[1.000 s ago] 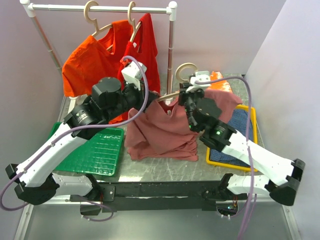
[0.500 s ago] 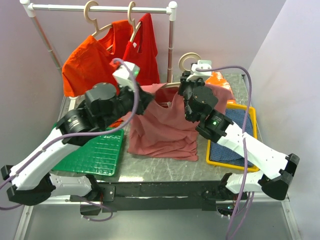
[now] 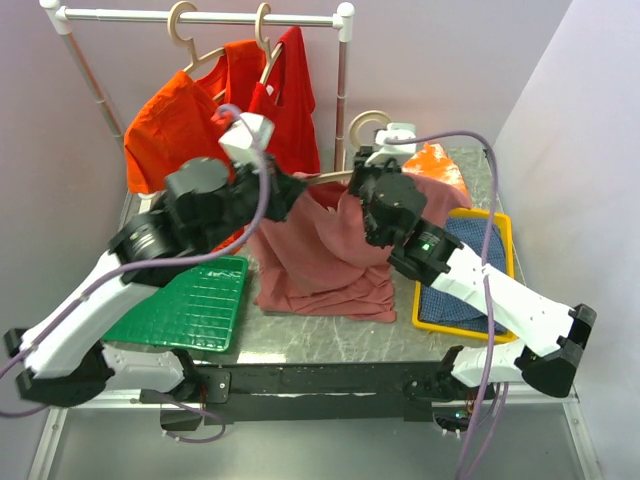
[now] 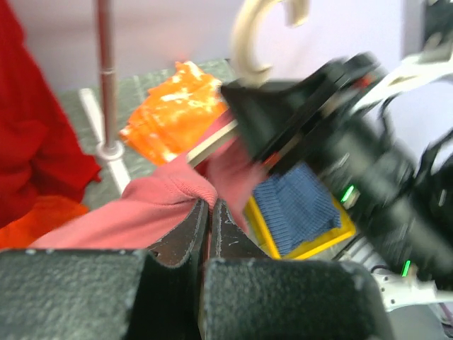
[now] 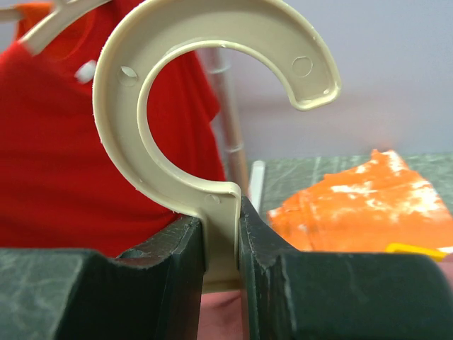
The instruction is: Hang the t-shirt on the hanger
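The dusty rose t-shirt hangs partly lifted over the table's middle, its lower part bunched on the surface. My left gripper is shut on a fold of the t-shirt's upper edge; the left gripper pinches the cloth between its tips. The beige hanger stands upright, one sloping arm reaching into the shirt. My right gripper is shut on the hanger's neck just below the round hook; the right gripper has pink cloth below it.
A white rail at the back carries an orange t-shirt and a red t-shirt on hangers. A green mat lies front left. A yellow tray with blue cloth sits right; orange cloth lies behind it.
Both grippers have risen and drifted back and left, carrying the hanger and the shirt's top edge higher. More of the shirt hangs off the table. Neither grip has changed.
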{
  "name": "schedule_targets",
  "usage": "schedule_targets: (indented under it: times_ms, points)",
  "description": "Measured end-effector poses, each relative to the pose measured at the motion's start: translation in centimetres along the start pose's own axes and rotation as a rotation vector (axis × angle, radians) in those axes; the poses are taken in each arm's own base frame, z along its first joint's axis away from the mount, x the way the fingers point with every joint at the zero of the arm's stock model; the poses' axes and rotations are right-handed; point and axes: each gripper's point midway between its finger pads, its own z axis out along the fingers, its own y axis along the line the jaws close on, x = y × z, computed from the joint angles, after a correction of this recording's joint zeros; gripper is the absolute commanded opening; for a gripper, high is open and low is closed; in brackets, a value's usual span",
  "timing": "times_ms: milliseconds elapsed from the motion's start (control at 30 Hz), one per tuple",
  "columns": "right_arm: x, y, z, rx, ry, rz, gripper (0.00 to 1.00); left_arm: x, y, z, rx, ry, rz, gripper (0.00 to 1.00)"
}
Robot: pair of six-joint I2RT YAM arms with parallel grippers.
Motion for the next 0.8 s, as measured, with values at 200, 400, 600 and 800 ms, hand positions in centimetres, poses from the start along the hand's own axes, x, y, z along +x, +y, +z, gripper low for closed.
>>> schedule_targets:
  times_ms: [200, 400, 600, 800]
  points:
    - [1.4, 2.2, 0.8, 0.002, 0.029, -0.021, 0.00, 1.4, -3.1, 2.0, 0.046, 0.044, -0.011, 0.01]
    - [2.3, 0.5, 1.9, 0.074, 0.053, -0.047, 0.00, 1.5, -1.3, 0.3, -0.033, -0.024, -0.082, 0.01]
    - [2.0, 0.5, 1.9, 0.068, 0.050, -0.032, 0.00, -0.9, 3.0, -3.9, -0.162, -0.173, -0.161, 0.01]
    - [0.3, 0.1, 1.0, 0.046, 0.028, 0.031, 0.00, -1.4, 3.4, -4.3, -0.182, -0.198, -0.172, 0.01]
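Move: The left hand already pinches the pink T-shirt's collar; the hanger's neck, held by the right hand, lies about 9 cm to its right, 6 cm ahead and roughly level. The rack post stands some 18 cm ahead and 6 cm right, the hanging red T-shirt about 18 cm straight ahead. From the right hand the pinched collar edge is about 9 cm left and 6 cm back, about level. Still pinching the collar, left hand goes 4 cm right, then 10 left, while right briefly dips the hanger. ##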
